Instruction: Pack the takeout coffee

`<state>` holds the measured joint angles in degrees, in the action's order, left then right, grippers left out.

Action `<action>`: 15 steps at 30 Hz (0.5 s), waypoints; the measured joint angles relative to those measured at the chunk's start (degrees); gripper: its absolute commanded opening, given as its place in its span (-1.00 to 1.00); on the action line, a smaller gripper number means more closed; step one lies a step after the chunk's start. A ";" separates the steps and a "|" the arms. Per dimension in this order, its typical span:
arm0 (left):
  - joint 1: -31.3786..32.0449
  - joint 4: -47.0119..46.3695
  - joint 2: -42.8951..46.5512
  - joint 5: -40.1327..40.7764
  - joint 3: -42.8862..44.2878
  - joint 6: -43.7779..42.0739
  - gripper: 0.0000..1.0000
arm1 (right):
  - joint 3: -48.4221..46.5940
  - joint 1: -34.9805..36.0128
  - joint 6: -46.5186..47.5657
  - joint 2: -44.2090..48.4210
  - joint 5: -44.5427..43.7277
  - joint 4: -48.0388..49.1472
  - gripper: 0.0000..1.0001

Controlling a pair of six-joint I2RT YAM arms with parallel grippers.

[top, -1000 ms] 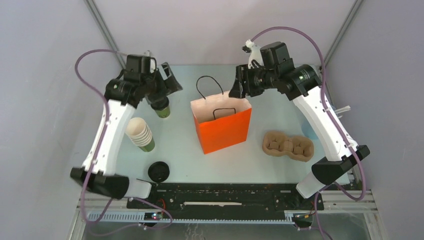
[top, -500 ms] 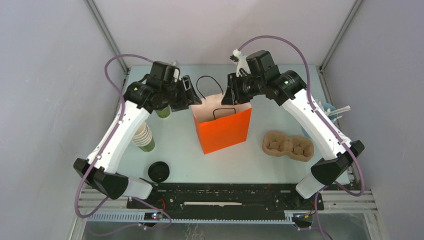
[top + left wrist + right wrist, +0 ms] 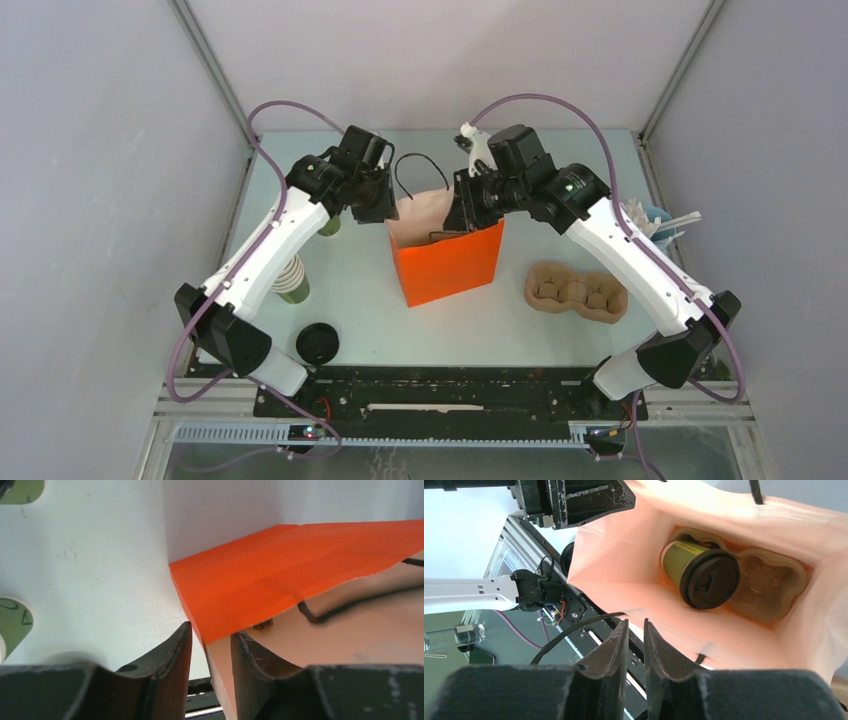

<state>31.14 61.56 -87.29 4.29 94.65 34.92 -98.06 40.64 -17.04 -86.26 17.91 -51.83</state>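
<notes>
An orange paper bag [image 3: 450, 265] stands open in the middle of the table. In the right wrist view, one takeout coffee [image 3: 701, 577], olive-green with a black lid, sits in a pulp carrier [image 3: 769, 587] at the bag's bottom. My left gripper [image 3: 210, 632] straddles the bag's left rim [image 3: 280, 580], one finger outside and one inside, with a gap still around the paper wall. My right gripper [image 3: 635, 622] hovers at the bag's near rim beside a black handle [image 3: 574, 630], its jaws a narrow slit apart. Another green cup [image 3: 330, 226] shows partly under my left arm.
A stack of lidless green cups [image 3: 291, 281] and a loose black lid [image 3: 317, 343] lie front left. A second pulp carrier [image 3: 575, 292] rests right of the bag. A blue holder with white sticks [image 3: 650, 216] stands at the right edge.
Both arms swung inward to the bag's top. The left gripper came away from the cup at back left and narrowed around the bag's rim. The right gripper's jaws also narrowed.
</notes>
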 measured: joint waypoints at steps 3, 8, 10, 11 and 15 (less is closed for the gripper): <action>0.00 0.35 -0.61 1.38 1.31 -0.46 -0.54 | 1.03 0.00 0.02 1.38 0.04 1.38 -0.56; 0.55 0.00 -0.87 3.06 2.58 -1.03 -0.99 | 4.79 0.44 0.07 4.09 0.26 2.62 -0.55; 1.38 -0.55 -0.70 3.54 2.38 -1.40 -0.99 | 6.21 0.81 0.07 4.96 0.33 3.10 -0.55; 2.12 -1.51 -0.20 3.76 1.64 -1.44 -0.99 | 7.37 1.31 0.15 5.62 0.24 3.56 -0.54; 5.16 -6.36 4.72 4.20 -4.22 -1.29 -0.99 | 11.85 4.72 0.66 8.81 -0.94 4.24 -0.50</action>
<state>36.29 55.20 -82.56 8.49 90.43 33.63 -86.21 45.36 -16.38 -77.45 16.97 -47.59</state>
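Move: Straddling the top of the orange bag's left wall just by its far-left corner, the left hand has this rim right between its fingertips; the far handle stands about 7 cm to its right and 2 cm farther out. The lidded cup is some 15 cm left and 7 cm ahead, the cup stack 20 cm left and 7 cm back, both far below. From the right hand, the near rim is about 1 cm back and 2 cm down; the packed coffee lies some 5 cm left, 5 cm ahead and 13 cm below. Shutting fully, the left fingers pinch the bag's left rim by its far corner, easing forward and up a centimetre, then pulling about 2 cm to the right and a little back, still rising slightly. Meanwhile the right hand, fingers kept nearly closed at the near rim and its handle, draws back about 4.5 cm and sinks slightly, dragging the bag's near side towards the robot. ##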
